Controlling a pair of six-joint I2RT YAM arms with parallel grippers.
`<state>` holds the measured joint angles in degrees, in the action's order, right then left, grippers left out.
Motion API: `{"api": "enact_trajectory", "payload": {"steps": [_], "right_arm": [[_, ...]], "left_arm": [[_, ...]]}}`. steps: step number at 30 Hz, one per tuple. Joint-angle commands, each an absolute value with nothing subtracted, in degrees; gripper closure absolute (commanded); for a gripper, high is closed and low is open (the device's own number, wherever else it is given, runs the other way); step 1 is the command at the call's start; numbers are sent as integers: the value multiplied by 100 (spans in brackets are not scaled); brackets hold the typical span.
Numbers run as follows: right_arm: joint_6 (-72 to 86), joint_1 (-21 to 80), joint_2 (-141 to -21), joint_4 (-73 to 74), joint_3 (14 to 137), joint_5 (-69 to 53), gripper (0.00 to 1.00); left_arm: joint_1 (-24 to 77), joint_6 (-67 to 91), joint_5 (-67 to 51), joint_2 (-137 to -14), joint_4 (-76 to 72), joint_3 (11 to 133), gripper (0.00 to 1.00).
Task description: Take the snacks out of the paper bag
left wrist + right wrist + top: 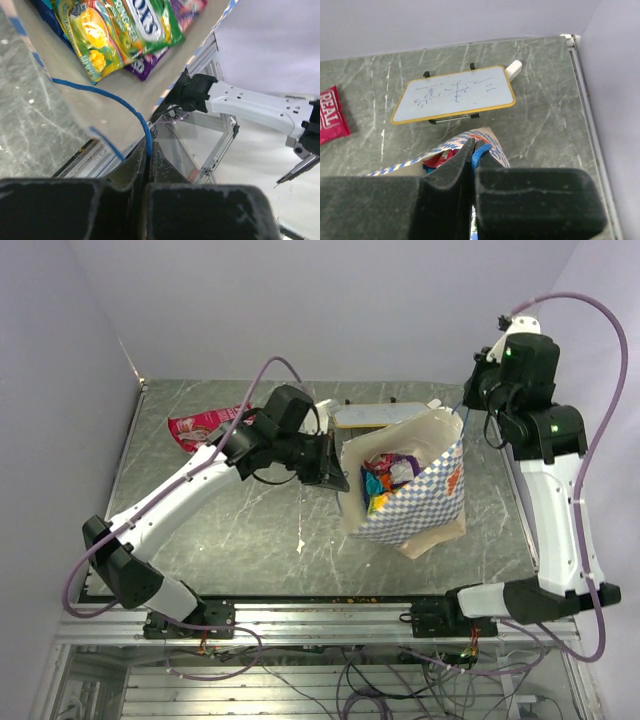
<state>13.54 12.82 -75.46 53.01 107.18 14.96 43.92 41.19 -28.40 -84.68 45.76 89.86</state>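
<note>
The blue-and-white checkered paper bag (420, 505) stands mid-table with its mouth pulled open. Several snacks (385, 475) lie inside; the left wrist view shows a green-yellow packet (115, 35) over a purple one (145, 66) against the cream lining (100, 107). My left gripper (338, 478) is at the bag's left rim, shut on a thin blue cord handle (135, 112) that runs between its jaws (149, 147). My right gripper (468, 408) is at the bag's upper right corner, shut (476, 146) on the other blue handle (484, 151). One red-pink snack packet (200, 427) lies on the table at the far left.
A flat white board with a yellow border (380, 415) stands on black feet just behind the bag, also in the right wrist view (455, 95). The grey marbled tabletop (250, 530) ends at metal rails along the near edge (330, 615). Purple walls close in the back and sides.
</note>
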Motion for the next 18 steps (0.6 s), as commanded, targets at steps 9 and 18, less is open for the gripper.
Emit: {"api": "enact_trajectory", "payload": {"steps": [9,18], "right_arm": [[1446,1277,-7401,3634,10058,-2495,100],[2523,1293,-6369,3266,8677,-2418,100]], "left_arm": [[4969,4030,-2878,-8440,4417,8848,93],[4972,3643,-2466,-7945,4951,8213,93]]}}
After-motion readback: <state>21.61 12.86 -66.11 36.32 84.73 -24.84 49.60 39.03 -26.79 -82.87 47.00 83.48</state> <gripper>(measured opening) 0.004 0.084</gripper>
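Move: The snacks in the paper bag lie about 17 cm to the left of the right hand, which already grips one blue handle, 6 cm nearer the base and 24 cm below. The left hand is shut on the other handle, with the snacks some 14 cm to its right, 9 cm ahead and 14 cm lower. The whiteboard lies about 28 cm ahead of the right hand and 12 cm left, some 40 cm down. The paper bag stays held by both blue handles as the right hand, after a short push forward, sweeps its handle about 12 cm left over the mouth, then back and slightly down, turning counter-clockwise some 35 degrees and rolling its left side up. The left hand keeps its handle, eases back and down some 4 cm each, dipping right and returning. Both grippers stay shut. ##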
